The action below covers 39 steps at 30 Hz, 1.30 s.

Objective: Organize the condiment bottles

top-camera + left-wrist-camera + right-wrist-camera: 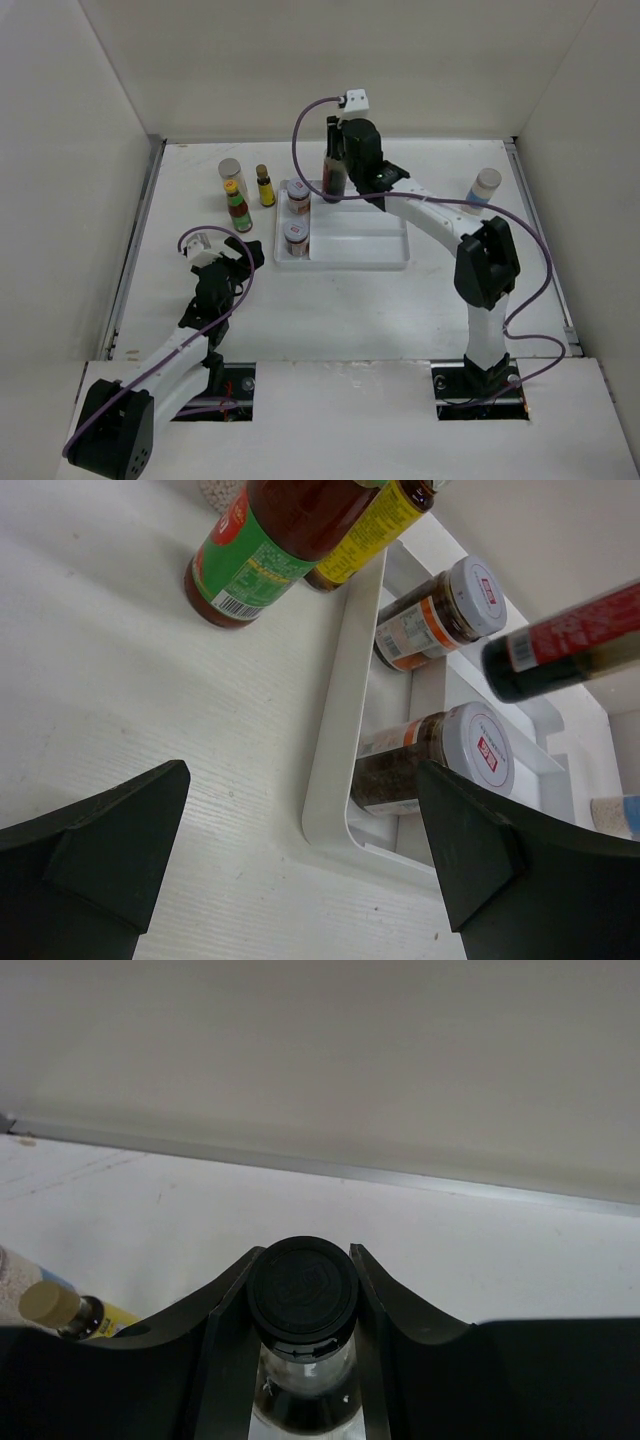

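Observation:
My right gripper (338, 140) is shut on the neck of the tall dark bottle (335, 172), whose black cap (302, 1288) sits between the fingers. The bottle hangs upright over the far-left part of the white tray (360, 262); whether its base touches the tray I cannot tell. Two white-lidded jars (298, 195) (295, 238) stand in the tray's left compartments. Left of the tray are the silver-lidded jar (231, 172), green-label bottle (238, 210) and small yellow-capped bottle (265, 186). The blue-label bottle (486, 186) stands far right. My left gripper (248, 255) is open and empty, facing the tray's near-left corner (325, 820).
White walls enclose the table on the left, back and right. A metal strip (400, 1175) runs along the foot of the back wall. The right arm's elbow (487, 262) rises just right of the tray.

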Available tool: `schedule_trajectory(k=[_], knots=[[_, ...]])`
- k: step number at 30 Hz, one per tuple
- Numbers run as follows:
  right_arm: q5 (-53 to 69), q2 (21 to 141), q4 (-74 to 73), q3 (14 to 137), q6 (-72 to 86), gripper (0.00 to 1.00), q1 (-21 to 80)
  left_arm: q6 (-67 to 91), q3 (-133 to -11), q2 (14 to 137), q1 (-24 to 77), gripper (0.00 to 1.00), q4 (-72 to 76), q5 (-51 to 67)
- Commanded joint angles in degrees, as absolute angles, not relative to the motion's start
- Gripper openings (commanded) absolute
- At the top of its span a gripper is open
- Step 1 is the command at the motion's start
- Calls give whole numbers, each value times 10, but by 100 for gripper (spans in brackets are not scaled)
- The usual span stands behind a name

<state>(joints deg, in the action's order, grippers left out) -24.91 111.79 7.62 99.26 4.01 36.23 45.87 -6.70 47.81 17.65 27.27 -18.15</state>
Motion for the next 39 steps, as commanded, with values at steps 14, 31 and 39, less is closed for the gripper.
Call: schedule_trajectory(k=[14, 31, 39], knots=[[-245, 1125, 159, 999, 67, 34, 365, 463, -69, 483, 175, 100, 302, -178], [-243, 933, 185, 819, 98, 91, 349, 463, -68, 474, 179, 100, 302, -174], [-313, 773, 188, 620, 147, 94, 146, 464, -71, 489, 184, 100, 307, -178]])
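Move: My right hand holds the dark bottle by its neck, with its spot at the left end of the tray's far row almost straight below, about 28 cm down and 1 cm left. From that spot one jar stands some 10 cm left and 2 cm back, the other 10 cm left and 13 cm back, and the yellow-label bottle 19 cm left, level with it. From my left hand the spot is about 20 cm ahead and 24 cm right. I lower the bottle by its neck with my right hand, some 5 cm nearly straight down onto the tray floor beside the far jar. There I open my fingers wide and let go, draw back and up off the neck, then sweep about 20 cm right, still climbing, rolling and turning the wrist clockwise by some 15 degrees on the way out. ##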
